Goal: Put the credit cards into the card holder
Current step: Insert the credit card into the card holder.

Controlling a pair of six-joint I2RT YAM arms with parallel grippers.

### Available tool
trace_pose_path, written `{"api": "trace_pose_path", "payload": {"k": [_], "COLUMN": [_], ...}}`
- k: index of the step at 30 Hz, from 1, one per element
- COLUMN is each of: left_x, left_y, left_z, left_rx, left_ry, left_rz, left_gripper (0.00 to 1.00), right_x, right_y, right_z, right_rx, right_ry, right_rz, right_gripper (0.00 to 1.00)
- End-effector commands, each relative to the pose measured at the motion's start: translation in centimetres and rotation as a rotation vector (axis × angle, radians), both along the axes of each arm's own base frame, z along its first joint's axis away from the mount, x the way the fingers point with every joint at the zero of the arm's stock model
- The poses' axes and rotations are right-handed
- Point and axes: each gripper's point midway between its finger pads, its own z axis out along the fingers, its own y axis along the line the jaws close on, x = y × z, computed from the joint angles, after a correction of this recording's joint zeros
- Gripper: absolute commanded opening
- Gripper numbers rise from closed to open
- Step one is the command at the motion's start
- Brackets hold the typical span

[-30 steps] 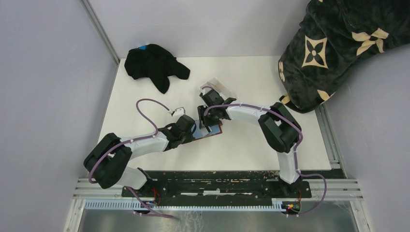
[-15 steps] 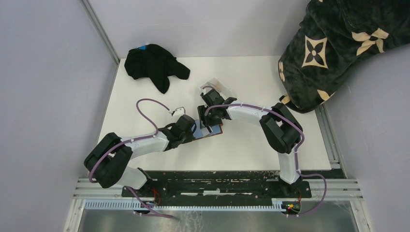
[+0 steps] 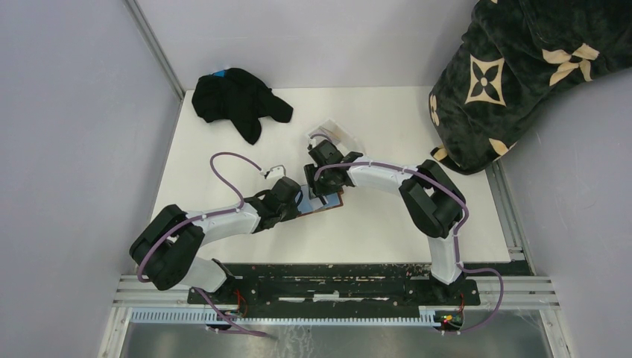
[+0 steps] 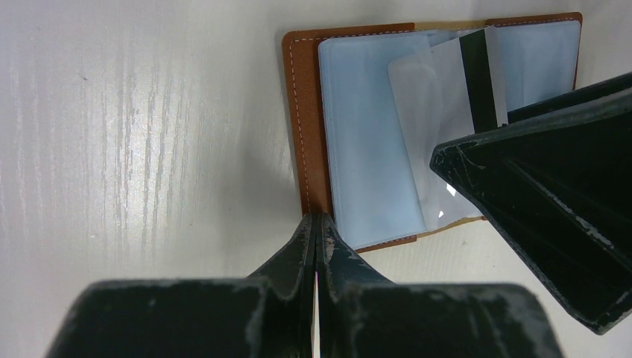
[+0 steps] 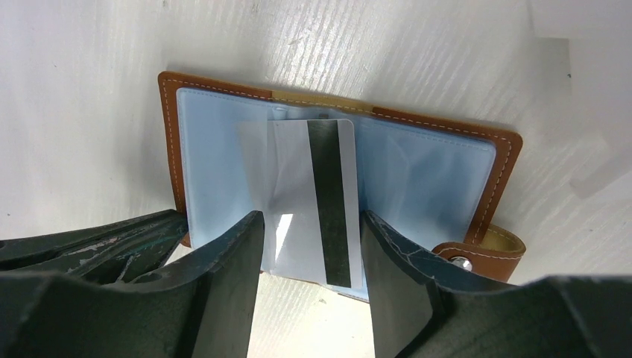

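The card holder (image 3: 328, 201) lies open on the white table, brown leather (image 4: 305, 134) round pale blue plastic sleeves (image 5: 417, 171). A greyish-white credit card (image 5: 298, 194) with a black stripe lies on its middle, one end tucked under a sleeve. My left gripper (image 4: 318, 218) is shut, its tips resting on the holder's leather edge. My right gripper (image 5: 311, 224) is open over the holder's near edge. Its fingers (image 5: 231, 253) stand close beside the card's two long edges; I cannot tell whether they touch it. The card also shows in the left wrist view (image 4: 447, 89).
A clear plastic tray (image 3: 335, 134) sits just behind the right gripper. A black cloth (image 3: 237, 101) lies at the back left. A dark patterned blanket (image 3: 514, 74) hangs over the back right corner. Metal rails edge the table (image 3: 209, 149).
The right gripper's fingers have widened slightly round the card. The left arm and the holder have not moved.
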Motion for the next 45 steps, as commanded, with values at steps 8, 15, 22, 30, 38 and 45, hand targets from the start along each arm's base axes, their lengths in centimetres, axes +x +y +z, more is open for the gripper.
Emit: {"api": "trace_pose_path", "payload": {"k": [8, 15, 22, 30, 38, 45], "left_x": [-3.5, -3.5, -3.5, -3.7, -4.0, -4.2], "left_y": [2.6, 2.3, 2.0, 2.1, 2.2, 2.2], "left_z": [-4.0, -4.1, -4.1, -4.3, -4.6, -4.9], "left_rx": [0.129, 0.116, 0.109, 0.112, 0.115, 0.112], "left_ry": [0.151, 0.153, 0.154, 0.159, 0.163, 0.172], "left_rz": [-0.045, -0.054, -0.069, -0.081, -0.084, -0.085], "left_gripper": [0.03, 0.03, 0.03, 0.03, 0.03, 0.03], "right_x": [-2.6, -3.0, -3.6, -2.9, -1.9, -1.0], "right_y": [-0.4, 0.1, 0.5, 0.0, -0.8, -1.6], "right_z": [-0.5, -0.3, -0.3, -1.2, -0.8, -1.1], "right_rx": [-0.071, -0.065, -0.072, -0.111, -0.031, 0.093], "right_ry": [0.047, 0.05, 0.049, 0.041, 0.066, 0.123], "right_rz": [0.004, -0.003, -0.012, -0.024, -0.101, -0.189], "right_gripper": [0.56, 0.56, 0.55, 0.49, 0.25, 0.01]}}
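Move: The credit card lies partly in the card holder's left pocket, almost under the right hand's parted fingers, its middle about 1 cm ahead and 1 cm below. That pocket's middle is some 3 cm to the right hand's left, level fore and aft; the snap tab is about 7 cm to the right and 1 cm ahead. The white tray sits some 16 cm ahead and 3 cm right. From the left hand the card is roughly 5 cm ahead and 6 cm right. With one finger at the card's right edge, the right hand first works back about 1.5 cm and slightly left, low over the holder, while the left hand's shut fingers keep steadying the holder's left edge. It then swings right about 2 cm and a little forward, turning some 10 degrees clockwise, as its fingers close from over half open to shut, ending at the striped right edge of the card. ##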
